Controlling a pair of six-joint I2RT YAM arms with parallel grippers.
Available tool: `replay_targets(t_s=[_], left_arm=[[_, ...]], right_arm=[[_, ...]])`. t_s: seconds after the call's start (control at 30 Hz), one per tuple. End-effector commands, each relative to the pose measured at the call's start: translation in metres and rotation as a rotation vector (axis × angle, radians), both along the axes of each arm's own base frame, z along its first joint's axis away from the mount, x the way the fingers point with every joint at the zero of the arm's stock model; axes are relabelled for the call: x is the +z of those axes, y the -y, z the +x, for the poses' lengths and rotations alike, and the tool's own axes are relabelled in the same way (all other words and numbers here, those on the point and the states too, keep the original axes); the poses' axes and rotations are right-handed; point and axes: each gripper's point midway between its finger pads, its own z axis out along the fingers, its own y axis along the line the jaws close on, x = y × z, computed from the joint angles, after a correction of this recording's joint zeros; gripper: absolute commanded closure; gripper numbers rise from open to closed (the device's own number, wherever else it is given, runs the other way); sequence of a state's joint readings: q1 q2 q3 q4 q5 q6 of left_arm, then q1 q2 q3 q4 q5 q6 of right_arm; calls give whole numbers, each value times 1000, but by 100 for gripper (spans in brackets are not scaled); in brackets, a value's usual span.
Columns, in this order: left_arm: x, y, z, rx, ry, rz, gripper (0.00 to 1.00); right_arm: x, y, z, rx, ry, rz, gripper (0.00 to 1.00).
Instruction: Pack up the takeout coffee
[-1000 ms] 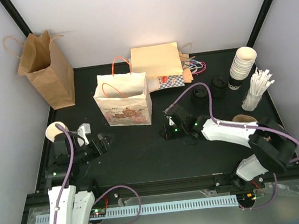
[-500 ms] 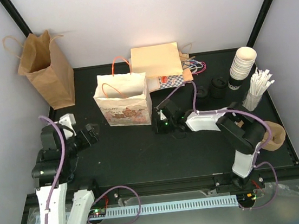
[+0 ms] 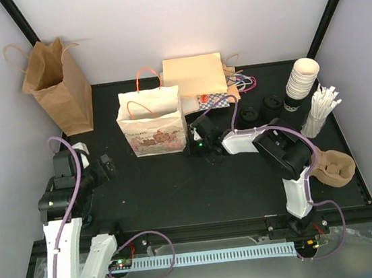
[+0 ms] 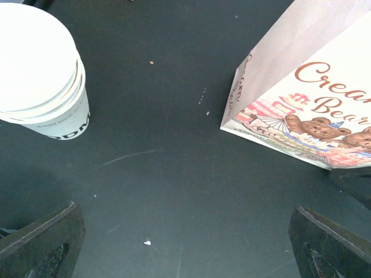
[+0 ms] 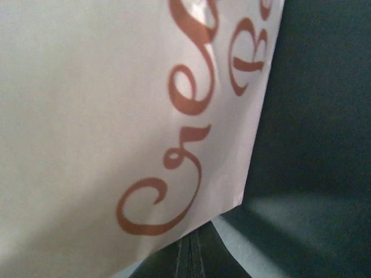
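I cannot pick out the takeout coffee in any view. A white gift bag (image 3: 152, 126) with a bear print and orange handles stands upright at the middle of the black table. My right gripper (image 3: 195, 143) is shut and pressed against the bag's lower right corner. In the right wrist view the bag's paper (image 5: 116, 104) fills the left and middle of the frame and hangs over the closed fingers (image 5: 195, 246), hiding their tips. My left gripper (image 3: 106, 166) is wide open and empty, left of the bag (image 4: 313, 75). Its fingers (image 4: 43, 240) sit at the frame's bottom corners.
Lidless cream cups (image 4: 37, 63) are stacked ahead-left of the left gripper. A brown paper bag (image 3: 57, 87) stands back left, flat bags (image 3: 195, 77) at the back. Right: another cup stack (image 3: 300, 81), straws (image 3: 318, 112), black round lids (image 3: 247, 114), a brown carrier (image 3: 332, 168).
The right gripper shut and swung left up to the white bag's corner, and the bag shifted slightly. The left arm drew back to the left, still open.
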State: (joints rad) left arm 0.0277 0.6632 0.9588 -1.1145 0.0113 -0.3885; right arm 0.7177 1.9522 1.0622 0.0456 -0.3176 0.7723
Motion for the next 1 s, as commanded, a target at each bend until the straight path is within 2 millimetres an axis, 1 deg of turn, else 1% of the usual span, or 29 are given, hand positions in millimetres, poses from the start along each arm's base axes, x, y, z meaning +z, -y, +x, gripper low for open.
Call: replay_targets(t_s=[0.0,0.17,0.27,0.33,0.43,0.5,0.57,0.67,0.77,0.8,0.97], left_arm=[[11,-7,-2,18,3,40,1],[7,-4,-6,4,-37,22,1],[4,-4,-9,-2,-51,30,1],[4,-2,-11,-30,-43,45,1],[11,1,-15,-51,3,43,1],[10,3,-15,-55,2,28,1],[5,11,-12,-91,-10,-6,1],[0,36,-5,-198,-9,-110,1],[0,60,-2,-288,4,-220,1],[-1,64,-1,-299,7,-247,1],[-9,68,1,-323,15,-258,1]], right_arm=[[3,0,21,-24,33,8,99],[5,-2,27,17,61,-30,97],[11,2,22,28,86,-36,93],[19,10,18,28,114,-40,86],[22,25,7,32,140,-74,81],[29,35,1,38,165,-106,80],[37,47,-4,42,193,-141,79],[59,63,-10,48,256,-179,78],[79,78,-16,52,307,-226,77],[84,83,-18,53,317,-246,76],[117,110,-21,23,366,-346,75]])
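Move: The right fingers, shut and near the table, are by the front corner of the paper bag's right side; the bag's middle lies about 10 cm left, 4 cm ahead and 7 cm higher. The black lids stand some 20 cm right and 8 cm ahead, the flat paper pile about 15 cm ahead and 3 cm right. From the raised, open left hand the bag is roughly 15 cm right, 13 cm ahead and 11 cm below. Right hand edges forward, then climbs 10 cm and rightward from the bag, opening slightly; left hand swings right. ##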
